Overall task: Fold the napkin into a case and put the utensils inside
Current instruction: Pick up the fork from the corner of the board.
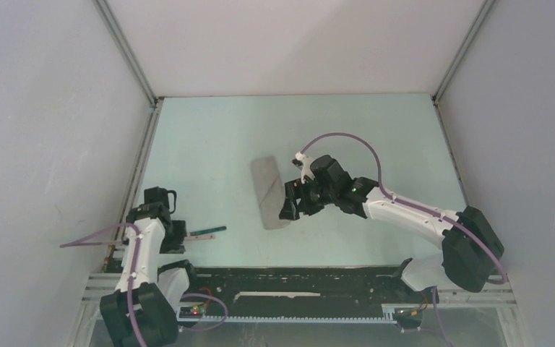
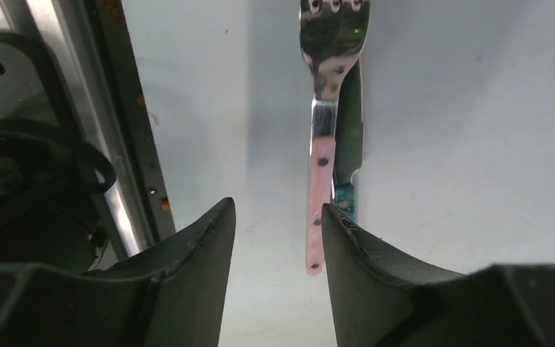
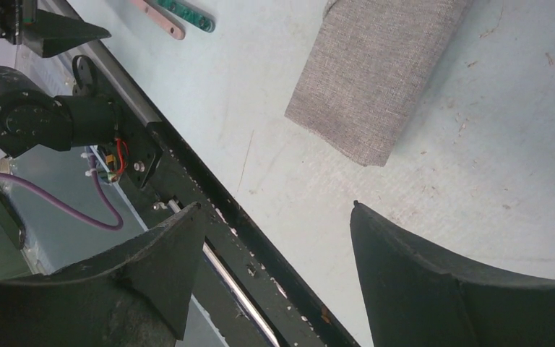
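The napkin [image 1: 269,193] lies folded into a narrow grey case [image 3: 376,72] in the middle of the table. My right gripper [image 1: 290,208] hovers just right of its near end, open [image 3: 278,213], with only table and rail between its fingers. The utensils [image 1: 207,232] lie side by side at the left. The silver fork [image 2: 330,65] rests against the piece with the dark green handle [image 2: 348,144]. My left gripper [image 2: 278,217] is open over them. The fork's handle end sits between the fingers, close to the right fingertip [image 2: 332,220], with no grip on it.
A black rail [image 1: 296,278] runs along the near table edge, under the right gripper in the right wrist view [image 3: 209,195]. A metal frame rail [image 2: 126,144] borders the table's left side beside the left gripper. White walls enclose the table.
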Controlling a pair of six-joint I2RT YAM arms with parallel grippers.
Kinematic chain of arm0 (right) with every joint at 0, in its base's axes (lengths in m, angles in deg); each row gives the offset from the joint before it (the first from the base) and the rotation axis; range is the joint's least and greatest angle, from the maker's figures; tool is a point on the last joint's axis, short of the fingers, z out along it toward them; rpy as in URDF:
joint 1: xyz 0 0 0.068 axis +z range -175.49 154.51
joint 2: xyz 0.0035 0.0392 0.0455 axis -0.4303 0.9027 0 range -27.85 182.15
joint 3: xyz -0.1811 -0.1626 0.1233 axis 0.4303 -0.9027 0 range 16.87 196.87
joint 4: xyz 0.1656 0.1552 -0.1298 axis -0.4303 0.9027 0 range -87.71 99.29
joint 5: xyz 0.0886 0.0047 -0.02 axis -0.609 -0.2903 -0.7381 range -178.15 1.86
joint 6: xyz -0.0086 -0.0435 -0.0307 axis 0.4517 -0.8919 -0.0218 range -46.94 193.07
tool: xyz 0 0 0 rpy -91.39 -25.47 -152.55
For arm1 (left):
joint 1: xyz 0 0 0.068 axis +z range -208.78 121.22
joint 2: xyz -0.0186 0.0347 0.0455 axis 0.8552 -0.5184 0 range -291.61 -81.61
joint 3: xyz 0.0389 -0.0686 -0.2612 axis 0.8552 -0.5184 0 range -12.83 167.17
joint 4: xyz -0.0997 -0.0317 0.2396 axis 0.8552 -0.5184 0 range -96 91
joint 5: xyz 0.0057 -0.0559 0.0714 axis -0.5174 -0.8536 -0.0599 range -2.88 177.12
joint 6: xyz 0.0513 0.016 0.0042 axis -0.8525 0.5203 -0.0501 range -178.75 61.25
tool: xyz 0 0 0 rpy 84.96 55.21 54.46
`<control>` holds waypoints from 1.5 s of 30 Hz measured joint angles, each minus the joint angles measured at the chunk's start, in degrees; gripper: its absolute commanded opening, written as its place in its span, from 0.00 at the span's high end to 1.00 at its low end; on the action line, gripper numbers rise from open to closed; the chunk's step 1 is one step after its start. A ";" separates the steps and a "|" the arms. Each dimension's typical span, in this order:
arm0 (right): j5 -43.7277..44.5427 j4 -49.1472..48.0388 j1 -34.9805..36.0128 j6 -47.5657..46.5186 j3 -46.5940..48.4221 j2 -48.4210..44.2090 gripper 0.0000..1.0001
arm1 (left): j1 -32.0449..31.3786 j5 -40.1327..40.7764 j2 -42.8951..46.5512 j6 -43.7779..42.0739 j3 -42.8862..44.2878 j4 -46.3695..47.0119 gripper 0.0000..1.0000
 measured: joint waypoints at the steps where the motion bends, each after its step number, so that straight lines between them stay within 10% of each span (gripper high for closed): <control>1: 0.11 -0.09 0.00 -0.09 -0.07 -0.31 0.19 | 0.76 0.02 -0.57 -0.13 -0.26 1.03 0.48; 14: 0.24 -0.87 0.00 -0.48 -1.03 -1.29 0.20 | 6.34 -2.62 -7.74 -3.56 -3.98 14.21 0.43; 27: 0.46 -0.96 0.00 -0.61 -1.03 -1.29 0.21 | 6.69 -4.44 -6.36 -3.96 -6.03 20.44 0.97; 37: -0.11 0.33 -2.32 -1.01 -1.01 -1.66 0.17 | 6.91 -2.43 13.49 -8.11 -6.12 10.45 1.00; 45: 0.24 2.89 -4.33 -8.24 0.20 -3.45 0.15 | -16.44 -0.33 9.88 -27.65 10.54 7.54 1.00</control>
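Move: The fork's middle lies about 4 cm ahead of the left hand, some 3 cm to its left and 3 cm below. Close beside the fork, the knife is centred 6 cm ahead, straight in line; the folded napkin sits roughly 16 cm ahead and 21 cm right. From the right hand, the fork is about 28 cm left, 3 cm back and 12 cm lower. Left hand reaches forward-down about 5 cm, pinches the fork, lifts 12 cm turning clockwise; right hand drifts right. ##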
